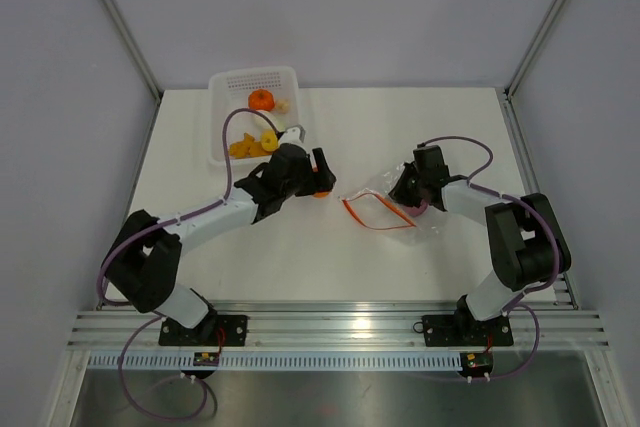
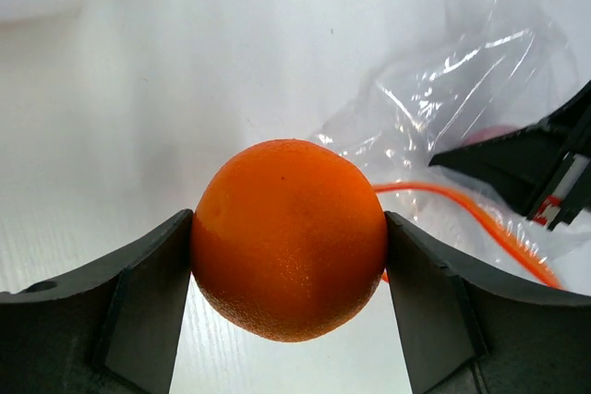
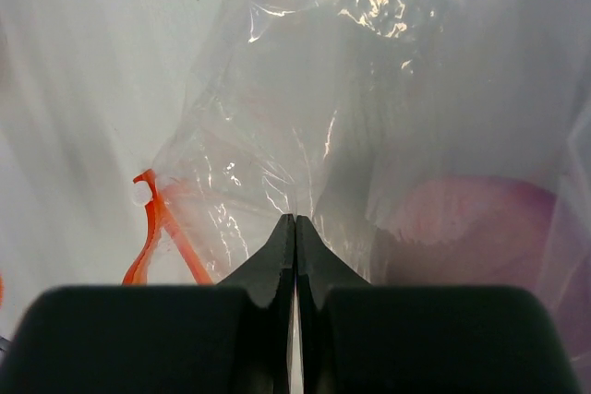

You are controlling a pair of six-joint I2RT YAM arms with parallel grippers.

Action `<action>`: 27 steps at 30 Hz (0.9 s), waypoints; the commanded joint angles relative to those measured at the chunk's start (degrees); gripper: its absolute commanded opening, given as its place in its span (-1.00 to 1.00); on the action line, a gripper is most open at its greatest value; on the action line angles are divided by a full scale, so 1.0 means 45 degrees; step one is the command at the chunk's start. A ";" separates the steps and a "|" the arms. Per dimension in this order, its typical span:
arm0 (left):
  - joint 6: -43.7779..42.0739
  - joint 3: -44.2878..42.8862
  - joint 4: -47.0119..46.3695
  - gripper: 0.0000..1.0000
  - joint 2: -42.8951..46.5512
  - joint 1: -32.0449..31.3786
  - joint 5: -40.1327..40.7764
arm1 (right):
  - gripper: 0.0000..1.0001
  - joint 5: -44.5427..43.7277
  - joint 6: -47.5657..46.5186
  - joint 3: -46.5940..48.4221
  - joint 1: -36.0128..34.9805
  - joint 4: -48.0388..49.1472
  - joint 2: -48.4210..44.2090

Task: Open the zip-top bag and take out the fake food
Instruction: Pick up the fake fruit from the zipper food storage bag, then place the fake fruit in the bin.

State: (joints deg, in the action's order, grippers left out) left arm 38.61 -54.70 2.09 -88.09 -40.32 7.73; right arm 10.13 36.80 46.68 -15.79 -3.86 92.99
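The clear zip-top bag (image 1: 385, 202) lies right of the table's middle, its red-orange zipper strip (image 1: 375, 219) on the near-left side. A purple-pink piece of fake food (image 3: 471, 219) shows through the plastic. My right gripper (image 3: 295, 220) is shut, its tips pinching the crinkled film of the bag (image 3: 305, 117) near the zipper end (image 3: 157, 228). My left gripper (image 2: 288, 256) is just left of the bag (image 2: 443, 99), above the table. It is shut on an orange tangerine-like ball (image 2: 288, 237), which fills the gap between both fingers.
A white perforated basket (image 1: 225, 87) stands at the back left. It holds an orange ball (image 1: 261, 99) and yellow pieces (image 1: 255, 143). The right gripper's black body (image 2: 526, 163) shows at the right edge of the left wrist view.
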 commanded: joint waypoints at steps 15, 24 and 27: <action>0.0072 -0.5129 0.2036 0.10 -0.0227 0.3486 0.1975 | -0.88 -0.0454 0.0202 -0.0821 0.0052 0.0721 -0.1425; -0.0240 -0.5716 0.1998 0.10 -0.2179 0.5148 0.2306 | -0.88 -0.0376 0.0299 -0.1056 0.0072 0.1248 -0.1700; -0.0279 -0.5444 0.1802 0.10 -0.2512 0.5520 0.2229 | -0.87 -0.0298 0.0299 -0.1056 0.0052 0.1326 -0.1661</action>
State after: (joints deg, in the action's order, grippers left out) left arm 38.61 -78.39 11.94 -99.02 -16.86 15.99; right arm 9.08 37.56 42.06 -15.75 -0.60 86.61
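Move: The white basket's middle lies about 23 cm ahead of the left hand, some 20 cm to its left and roughly 9 cm below. In it, the yellow fake lemon is about 17 cm ahead and 15 cm left of that hand, the fake ginger about 14 cm ahead and 22 cm left, the small pumpkin some 29 cm ahead and 18 cm left, all around 10 cm lower. From the right hand, the basket is about 26 cm ahead and 43 cm left, nearly level. The fake orange, still pinched between the left fingers, travels some 16 cm forward and as far to the left, away from the bag to above the near part of the basket. It climbs about 15 cm on the way, then sinks about 9 cm near the end, while the hand turns some 30 degrees counter-clockwise. The right hand, nearly shut at the bag, eases up about 2 cm. ##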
